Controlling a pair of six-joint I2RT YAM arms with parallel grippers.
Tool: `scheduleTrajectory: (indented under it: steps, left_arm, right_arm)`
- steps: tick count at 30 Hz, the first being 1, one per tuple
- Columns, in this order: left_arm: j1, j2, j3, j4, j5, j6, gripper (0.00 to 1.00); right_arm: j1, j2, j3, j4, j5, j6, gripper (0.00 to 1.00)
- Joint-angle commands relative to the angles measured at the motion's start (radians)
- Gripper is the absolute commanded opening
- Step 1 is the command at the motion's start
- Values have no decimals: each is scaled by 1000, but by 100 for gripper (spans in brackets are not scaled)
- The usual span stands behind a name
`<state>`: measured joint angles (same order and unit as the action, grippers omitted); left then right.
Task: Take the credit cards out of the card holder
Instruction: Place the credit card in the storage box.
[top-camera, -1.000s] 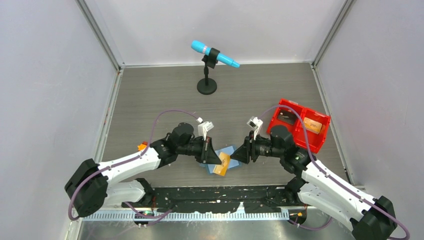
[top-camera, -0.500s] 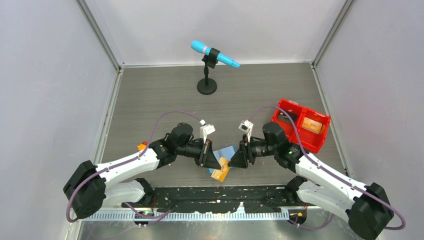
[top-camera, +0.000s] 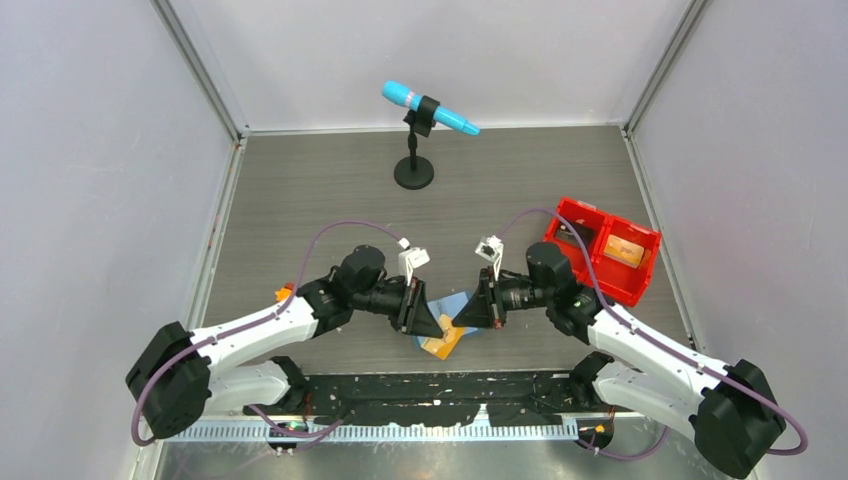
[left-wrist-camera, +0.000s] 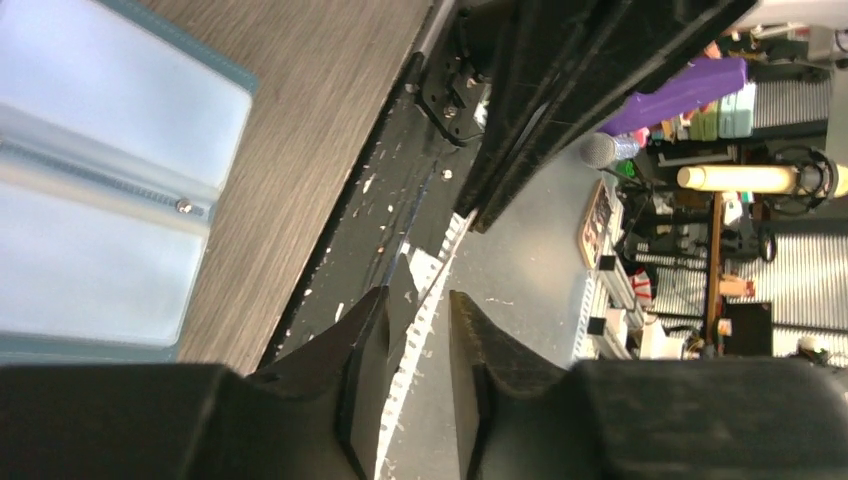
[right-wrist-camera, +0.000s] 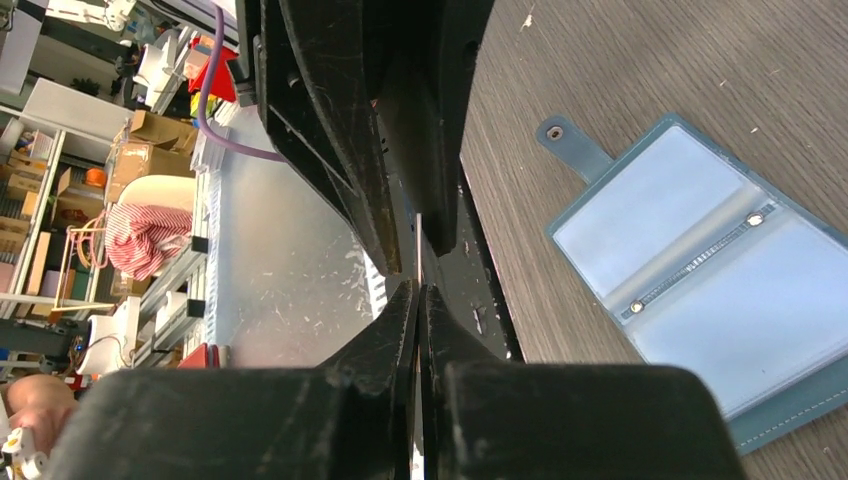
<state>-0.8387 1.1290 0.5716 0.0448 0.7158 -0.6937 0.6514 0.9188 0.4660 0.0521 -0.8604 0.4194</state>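
Observation:
The card holder (top-camera: 462, 303) is a teal-blue wallet lying open on the table, its pale blue pockets showing in the left wrist view (left-wrist-camera: 100, 190) and the right wrist view (right-wrist-camera: 700, 270). An orange-gold credit card (top-camera: 441, 346) hangs just in front of it, over the table's near edge. My right gripper (top-camera: 458, 322) (right-wrist-camera: 418, 285) is shut on this card, which shows edge-on as a thin line (right-wrist-camera: 418, 250) between its jaws. My left gripper (top-camera: 436, 328) (left-wrist-camera: 420, 295) faces it tip to tip, its jaws a small gap apart and loose around the card's other end.
A red two-compartment bin (top-camera: 570, 213) stands at the right, with an orange object (top-camera: 625, 250) in one compartment. A microphone on a black stand (top-camera: 414, 172) is at the back centre. The black base rail (top-camera: 440, 395) runs along the near edge below the grippers.
My right gripper has moved a little left and shut on the orange card. The left gripper, shut on the card before, has parted its jaws slightly.

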Motion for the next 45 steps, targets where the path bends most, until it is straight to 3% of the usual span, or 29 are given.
scheduleTrajectory:
  steps: [1, 6, 11, 21, 30, 38, 45]
  left_arm:
    - [-4, -47, 37, -89, -100, 47, 41]
    - [-3, -81, 75, -213, -194, 93, 71]
    - [-3, -126, 115, -313, -275, 119, 99]
    - [-3, -226, 239, -616, -484, 216, 99]
    - [-3, -311, 313, -778, -549, 231, 99]
    - [-3, -342, 367, -896, -584, 283, 99]
    - [-3, -346, 380, -931, -590, 316, 99]
  right_arm:
    - [-1, -13, 0, 82, 28, 31, 5]
    - [-3, -17, 31, 50, 81, 36, 5]
    - [-34, -10, 129, -115, 187, -15, 5]
    - [-366, -62, 236, -260, 358, -37, 5]
    - [-672, -91, 250, -234, 611, -63, 5]
    - [-1043, -116, 321, -321, 601, -141, 5]
    - [-1154, -57, 364, -386, 637, -227, 5]
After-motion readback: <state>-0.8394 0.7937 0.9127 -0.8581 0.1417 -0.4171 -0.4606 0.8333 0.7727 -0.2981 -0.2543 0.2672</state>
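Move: The right hand already pinches the orange credit card. The storage box's middle lies about 35 cm to this hand's right, 21 cm ahead and 12 cm lower. Inside it, the black card is some 29 cm right and 24 cm ahead, the orange card already there about 41 cm right and 22 cm ahead. The open card holder is 5 cm ahead and 2 cm left, on the table. From the left hand the box is some 39 cm right, 23 cm ahead. The orange card, kept shut in the right fingers, starts slowly and then sweeps in an arc, forward first and then mostly right, about 35 cm right and 18 cm forward while rising some 6 cm towards the storage box, the wrist swinging about 90 degrees clockwise. The left fingers, already parting around the card's other end, open wide; that hand draws off about 11 cm left and a little up. ##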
